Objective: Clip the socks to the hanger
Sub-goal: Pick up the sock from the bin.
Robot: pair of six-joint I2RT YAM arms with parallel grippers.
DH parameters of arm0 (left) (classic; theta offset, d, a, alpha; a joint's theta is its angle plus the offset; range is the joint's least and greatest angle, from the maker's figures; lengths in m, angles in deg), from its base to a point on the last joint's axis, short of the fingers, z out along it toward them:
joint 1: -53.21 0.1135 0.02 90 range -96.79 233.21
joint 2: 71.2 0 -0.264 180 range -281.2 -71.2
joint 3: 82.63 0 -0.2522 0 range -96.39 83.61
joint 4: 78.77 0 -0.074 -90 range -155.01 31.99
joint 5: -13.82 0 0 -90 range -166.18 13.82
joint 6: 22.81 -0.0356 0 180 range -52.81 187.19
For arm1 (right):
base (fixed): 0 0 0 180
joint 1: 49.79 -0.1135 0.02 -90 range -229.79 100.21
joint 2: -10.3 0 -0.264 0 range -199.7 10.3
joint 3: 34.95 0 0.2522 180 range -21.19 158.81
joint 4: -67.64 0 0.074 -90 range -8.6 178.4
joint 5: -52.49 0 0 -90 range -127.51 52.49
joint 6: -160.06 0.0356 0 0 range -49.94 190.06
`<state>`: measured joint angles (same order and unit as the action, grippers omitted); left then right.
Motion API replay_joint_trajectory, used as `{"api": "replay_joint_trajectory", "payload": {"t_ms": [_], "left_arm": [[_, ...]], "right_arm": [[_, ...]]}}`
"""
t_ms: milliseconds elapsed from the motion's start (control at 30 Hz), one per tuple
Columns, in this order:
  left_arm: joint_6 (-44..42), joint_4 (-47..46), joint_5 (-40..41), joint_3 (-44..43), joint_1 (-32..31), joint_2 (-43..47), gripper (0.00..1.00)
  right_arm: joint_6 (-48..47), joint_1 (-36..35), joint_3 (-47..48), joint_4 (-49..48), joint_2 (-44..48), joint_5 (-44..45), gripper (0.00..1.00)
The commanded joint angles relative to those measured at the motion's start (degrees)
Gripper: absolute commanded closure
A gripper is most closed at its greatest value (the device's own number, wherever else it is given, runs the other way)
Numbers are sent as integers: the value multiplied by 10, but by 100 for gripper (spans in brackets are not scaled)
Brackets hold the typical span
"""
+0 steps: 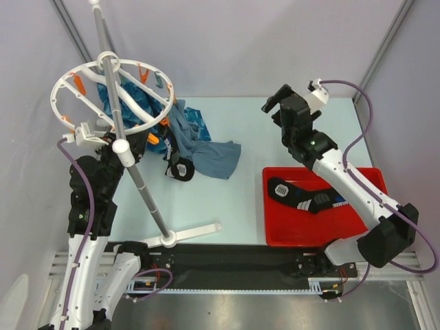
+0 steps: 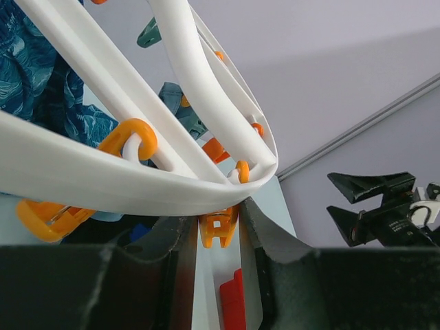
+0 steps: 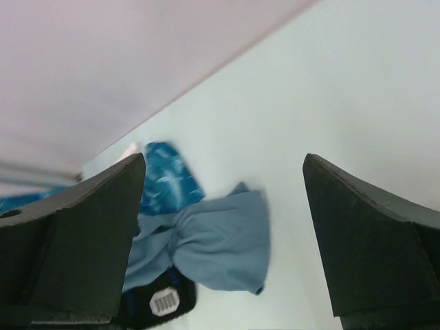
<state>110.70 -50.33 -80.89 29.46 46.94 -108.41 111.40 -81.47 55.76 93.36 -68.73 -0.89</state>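
Observation:
The hanger is a white ring [image 1: 88, 68] with orange clips, mounted on a tilted grey pole. My left gripper [image 1: 74, 125] is at the ring's near-right rim, shut on one hanging orange clip [image 2: 218, 232] below the white bars [image 2: 103, 179]. One black sock [image 1: 302, 196] with white patches lies in the red tray [image 1: 357, 227]. A second sock [image 1: 180, 168] [image 3: 161, 302] sits at the edge of the cloths under the hanger. My right gripper [image 1: 278, 108] [image 3: 223, 179] hovers over the table's far middle, open and empty, and in the left wrist view this gripper [image 2: 330, 194] also stands open.
Blue patterned cloths [image 1: 120, 103] hang from the ring, and a plain grey-blue cloth [image 1: 216, 158] [image 3: 220, 247] spreads on the table beside them. The pole [image 1: 137, 172] slants down to a white foot [image 1: 185, 235] near the front edge. The red tray's corner [image 2: 234, 299] shows between my left fingers.

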Motion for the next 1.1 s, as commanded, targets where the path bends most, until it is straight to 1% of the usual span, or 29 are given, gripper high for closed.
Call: {"api": "replay_joint_trajectory", "payload": {"t_ms": [0, 100, 167, 200, 233, 333, 367, 400, 467, 500, 600, 633, 700, 733, 767, 800, 933, 1033, 1067], "left_arm": [[12, -7, -11, 8, -2, 2, 100], [10, -7, -14, 9, -2, 0, 100], [8, -7, -17, 11, -2, -1, 100], [9, -7, -19, 12, -2, -1, 100], [10, -10, -21, 12, -2, -2, 100], [11, -11, -26, 14, -2, -1, 100], [9, -8, -27, 14, -2, -1, 100], [8, -6, -26, 13, -2, -1, 100], [5, -4, -25, 13, -2, 2, 100], [4, -3, -26, 13, -2, 1, 100], [5, -3, -26, 14, -2, 2, 100], [5, -3, -29, 15, -2, 1, 100], [5, 0, -30, 15, -2, -2, 100], [5, 2, -32, 14, -2, -3, 100], [4, 3, -33, 12, -2, -4, 100], [4, 4, -33, 12, -2, -4, 100], [2, 12, -30, 10, -2, -5, 100], [2, 16, -28, 11, -2, -6, 100], [3, 15, -27, 12, -2, -6, 100]], "right_arm": [[210, 31, 76, 230, -44, 136, 0], [229, 79, 71, 292, -54, 104, 0], [281, 99, 47, 327, -44, 104, 5], [298, 103, 13, 337, -36, 111, 7], [346, 107, -11, 345, -14, 116, 9], [401, 149, -96, 359, 22, 115, 11], [387, 164, -112, 333, 46, 110, 12], [372, 199, -129, 323, 55, 109, 13], [364, 238, -150, 331, 66, 104, 14], [362, 286, -154, 338, 70, 98, 14], [332, 347, -175, 332, 69, 93, 14], [327, 382, -184, 327, 66, 88, 14], [310, 408, -214, 295, 57, 74, 14], [304, 435, -223, 283, 53, 66, 16], [304, 446, -233, 270, 48, 51, 17], [299, 455, -236, 264, 42, 48, 19], [293, 475, -229, 253, 1, 49, 22], [313, 487, -229, 251, -23, 47, 31], [317, 489, -229, 250, -37, 43, 36]]}}
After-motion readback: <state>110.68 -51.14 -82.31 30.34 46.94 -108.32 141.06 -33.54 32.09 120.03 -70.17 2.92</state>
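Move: The right-hand sock in the red bin lies about 15 cm back from the right hand, 26 cm to its right and 32 cm below. The other sock lies some 16 cm to the left of that sock; the bin's middle is about 19 cm back and 25 cm right of the hand. From the left hand the right-hand sock is roughly 70 cm right, 2 cm back and 36 cm below. The right hand sweeps some 32 cm right, down and back to the sock's cuff, turning clockwise, fingers part-closing. ##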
